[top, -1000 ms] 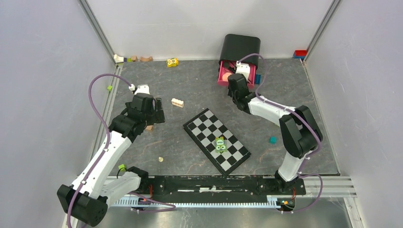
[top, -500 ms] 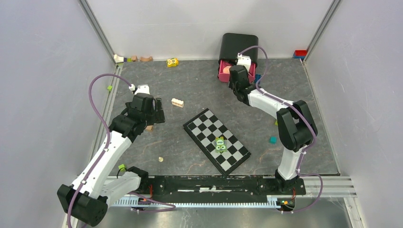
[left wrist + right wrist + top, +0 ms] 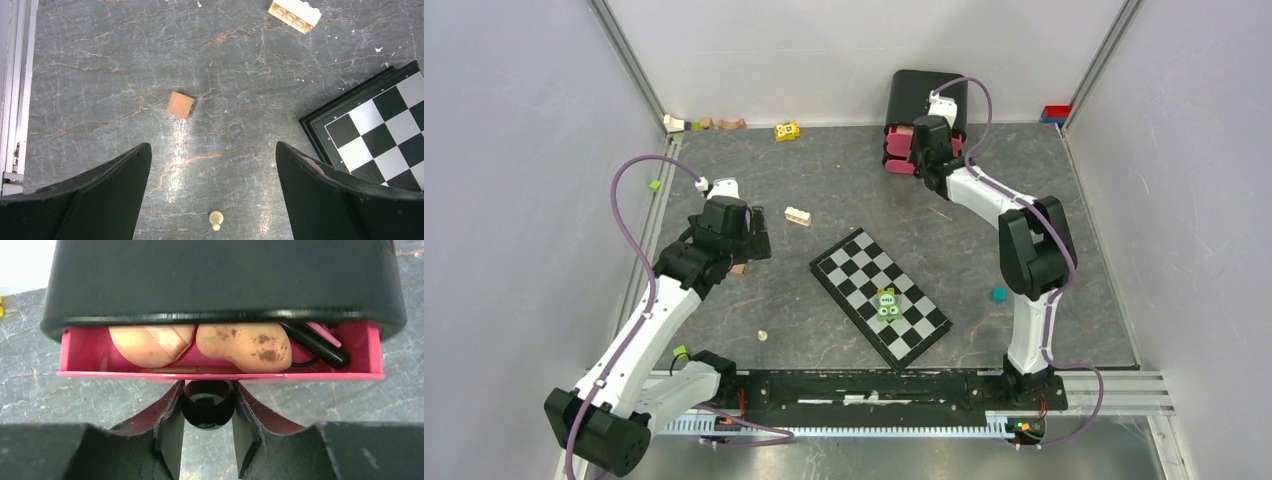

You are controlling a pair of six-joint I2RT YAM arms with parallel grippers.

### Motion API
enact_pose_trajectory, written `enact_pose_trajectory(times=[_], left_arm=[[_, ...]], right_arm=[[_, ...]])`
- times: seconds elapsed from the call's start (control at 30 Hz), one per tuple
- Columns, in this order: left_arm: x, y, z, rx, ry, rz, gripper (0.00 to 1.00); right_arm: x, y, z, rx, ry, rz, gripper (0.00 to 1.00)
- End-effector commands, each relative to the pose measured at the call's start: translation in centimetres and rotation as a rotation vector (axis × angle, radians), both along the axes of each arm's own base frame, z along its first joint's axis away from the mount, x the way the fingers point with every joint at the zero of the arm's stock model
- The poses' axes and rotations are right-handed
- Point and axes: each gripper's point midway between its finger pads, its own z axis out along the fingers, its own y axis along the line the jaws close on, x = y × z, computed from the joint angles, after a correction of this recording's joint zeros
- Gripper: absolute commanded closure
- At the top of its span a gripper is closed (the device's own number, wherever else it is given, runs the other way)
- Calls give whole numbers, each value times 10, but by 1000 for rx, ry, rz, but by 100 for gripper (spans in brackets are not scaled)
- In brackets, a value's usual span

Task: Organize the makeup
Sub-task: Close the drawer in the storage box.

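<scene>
A black box holds a pink drawer that stands a little way out. Makeup lies inside the drawer: a round peach puff, a stained peach sponge, a black brush handle and a pink pencil. My right gripper is shut on the drawer's black round knob. From above, the right gripper sits at the front of the black box. My left gripper hangs wide open over bare table, holding nothing.
A chequered board with a green toy lies mid-table. Under the left gripper lie a wooden cube, a cream pawn and a cream brick. A teal block and a yellow toy are scattered around.
My right gripper has moved toward the back wall with the knob in it, and the pink drawer has slid most of the way into the black box. The left arm has not moved.
</scene>
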Motion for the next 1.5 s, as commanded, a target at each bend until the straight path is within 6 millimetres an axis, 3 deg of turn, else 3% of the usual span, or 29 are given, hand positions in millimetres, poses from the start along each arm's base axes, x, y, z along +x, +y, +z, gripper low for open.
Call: enact_pose_trajectory(times=[0.0,0.3,0.63,0.8,1.23,1.47], left_arm=[[7,2,5,29,-29,-21,0],[7,2,4,29,-24,-25,0],[7,0,2,27,-17,-30,0],[8,-1,1,24,-14,-34,0],[8,2,3,32,-20,-23,0],[8,2,1,32,-12,-26,0]], right_arm=[[49,10,110,90,-320,7,71],[72,6,111,28,-360,17,53],[74,4,114,30,-369,32,30],[73,4,112,29,-360,42,26],[32,-11,87,-4,-275,64,14],[5,-22,93,18,-259,81,12]])
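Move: The right hand still pinches the knob of the part-open top drawer; the storage box it goes into has its front about 7 cm ahead and its middle some 14 cm straight ahead and 5 cm lower. The bottom drawer's front, a little ajar, is about 4 cm ahead in line and 9 cm below. A blue brick lies some 11 cm right, 8 cm ahead, 13 cm below. From the left hand the box's middle is about 42 cm ahead, 37 cm right, 9 cm lower. With the knob still between its fingers, the right hand pushes the top drawer forward towards the storage box for about 5 cm, starting to open the fingers over the last stretch while rising some 2 cm and tipping its fingertips up. It lets go of the knob, stays almost still for a moment, then backs off about 3.5 cm and climbs another 3 cm, slightly to the right, the fingers spreading nearly wide and the upward tilt reaching roughly 10 degrees. ##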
